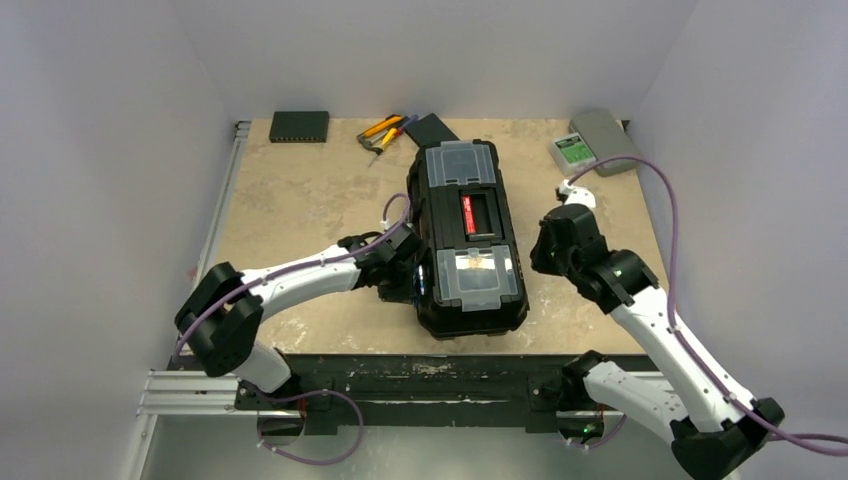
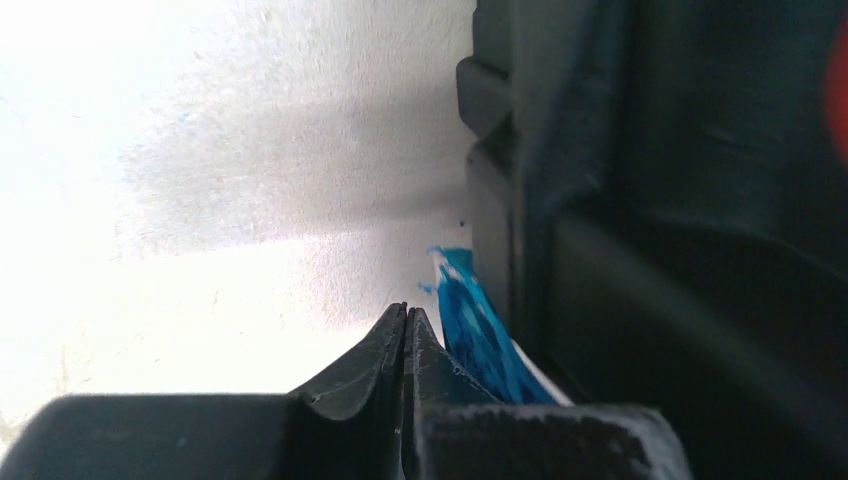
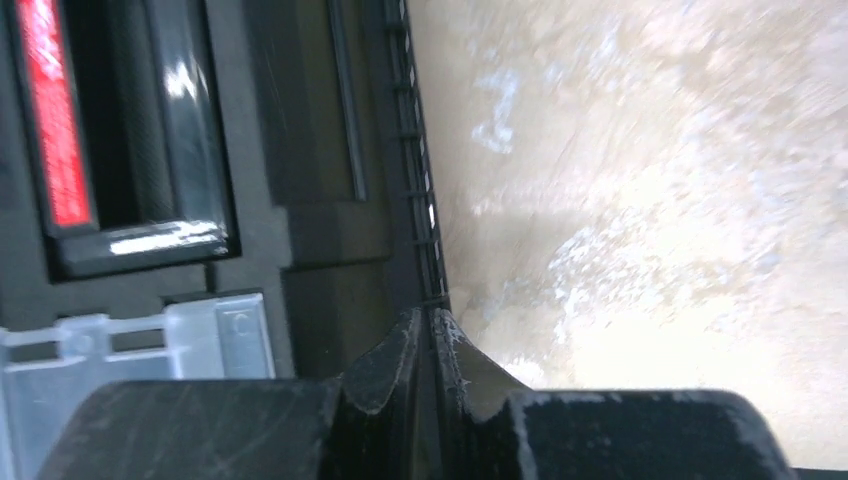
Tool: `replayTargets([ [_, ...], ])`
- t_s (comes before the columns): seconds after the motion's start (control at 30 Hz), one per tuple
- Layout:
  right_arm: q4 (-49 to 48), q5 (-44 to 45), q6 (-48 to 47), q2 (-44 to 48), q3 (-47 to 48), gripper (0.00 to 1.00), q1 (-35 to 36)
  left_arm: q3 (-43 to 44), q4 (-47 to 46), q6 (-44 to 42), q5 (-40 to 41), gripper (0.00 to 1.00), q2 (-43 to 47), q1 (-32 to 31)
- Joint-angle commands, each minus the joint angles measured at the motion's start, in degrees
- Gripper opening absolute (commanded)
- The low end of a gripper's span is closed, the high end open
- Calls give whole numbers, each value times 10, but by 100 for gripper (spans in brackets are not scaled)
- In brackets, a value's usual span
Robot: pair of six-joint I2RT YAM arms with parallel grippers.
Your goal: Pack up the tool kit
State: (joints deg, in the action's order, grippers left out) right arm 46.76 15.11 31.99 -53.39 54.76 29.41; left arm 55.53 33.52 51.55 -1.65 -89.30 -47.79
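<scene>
The black toolbox (image 1: 465, 235) lies lid-down-shut in the middle of the table, with a red-labelled handle (image 1: 467, 213) between two clear-lidded compartments (image 1: 478, 275). My left gripper (image 1: 410, 268) is low against its left side; the left wrist view shows the jaws (image 2: 407, 312) shut and empty, right beside a blue latch (image 2: 475, 320) on the box wall (image 2: 680, 200). My right gripper (image 1: 535, 260) hangs at the box's right edge, its jaws (image 3: 425, 315) practically together with nothing in them, above the lid rim (image 3: 400, 150). Yellow-black and red-handled tools (image 1: 385, 131) lie at the back.
A flat black rectangular box (image 1: 299, 125) sits at the back left. A grey case and a small clear box with green contents sit at the back right corner. Another dark flat piece (image 1: 435, 128) lies beside the tools. White walls close in the table on three sides.
</scene>
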Motion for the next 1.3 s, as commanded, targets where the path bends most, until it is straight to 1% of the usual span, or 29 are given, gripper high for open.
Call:
replayTargets([
  [0.0,36,83,10,42,54,15,2,7,1,5,92,0,84,-5],
  [0.03,36,81,9,50,57,22,2,-2,8,4,102,0,103,-5],
  [0.13,27,71,2,79,56,32,2,-17,21,-4,124,0,140,-5],
  [0.23,8,42,-20,113,46,34,2,-31,23,-15,139,0,193,-6],
  [0.3,-2,22,-32,137,37,35,2,-49,-8,-35,122,1,229,-7],
  [0.33,-7,14,-37,149,32,35,2,-61,-31,-45,106,3,249,-8],
  [0.4,-14,9,-44,168,25,35,2,-85,-77,-53,75,8,283,-11],
  [0.53,-13,9,-48,192,16,36,2,-114,-132,-42,32,29,316,-19],
  [0.6,-17,5,-48,199,12,36,2,-116,-141,-39,27,38,318,-31],
  [0.7,-40,-15,-53,222,-4,37,2,-119,-161,-43,38,54,321,-55],
  [0.77,-73,-37,-59,245,-24,37,2,-124,-184,-51,43,60,322,-72],
  [0.87,-121,-63,-61,273,-58,38,2,-127,-214,-62,40,61,315,-92],
  [0.93,-134,-68,-62,277,-63,38,2,-125,-227,-66,37,60,307,-104],
  [0.97,-137,-66,-61,275,-62,41,2,-124,-234,-68,36,60,302,-108],
  [1.03,-137,-56,-58,266,-57,42,2,-121,-242,-70,33,59,291,-113],
  [1.13,-138,-66,-58,246,-48,51,2,-116,-258,-72,20,58,272,-117],
  [1.17,-136,-64,-55,240,-44,56,2,-114,-263,-72,19,58,264,-119],
  [1.23,-128,-57,-51,229,-37,71,2,-108,-274,-71,4,57,248,-126],
  [1.27,-125,-53,-51,225,-34,83,2,-104,-280,-71,1,57,239,-130],
])
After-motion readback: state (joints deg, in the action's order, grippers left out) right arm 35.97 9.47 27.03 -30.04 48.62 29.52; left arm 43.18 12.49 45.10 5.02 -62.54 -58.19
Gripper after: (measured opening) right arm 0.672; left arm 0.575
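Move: The tool box stands between the hands: its middle is about 10 cm ahead and 10 cm to the right of the left hand, a few centimetres higher. Its blue-taped latch sits barely 2 cm to that low hand's right and 1 cm ahead. From the right hand the box's middle lies 4 cm ahead, 11 cm left and 9 cm lower; the near clear lid is 3 cm back and 10 cm left, about level, and the green-labelled case some 21 cm ahead, 8 cm right, down on the table. Upward with both hands. The left one leaves its place beside the latch, rising about 11 cm, swinging first left and then right towards the box's near left side while its shut fingers open past halfway and tilt forward and in at the box, seeming to bear on it at the end. The right one lifts some 8 cm beside the hinge edge, drawing back slightly, tips up about 25 degrees and opens to two thirds. ##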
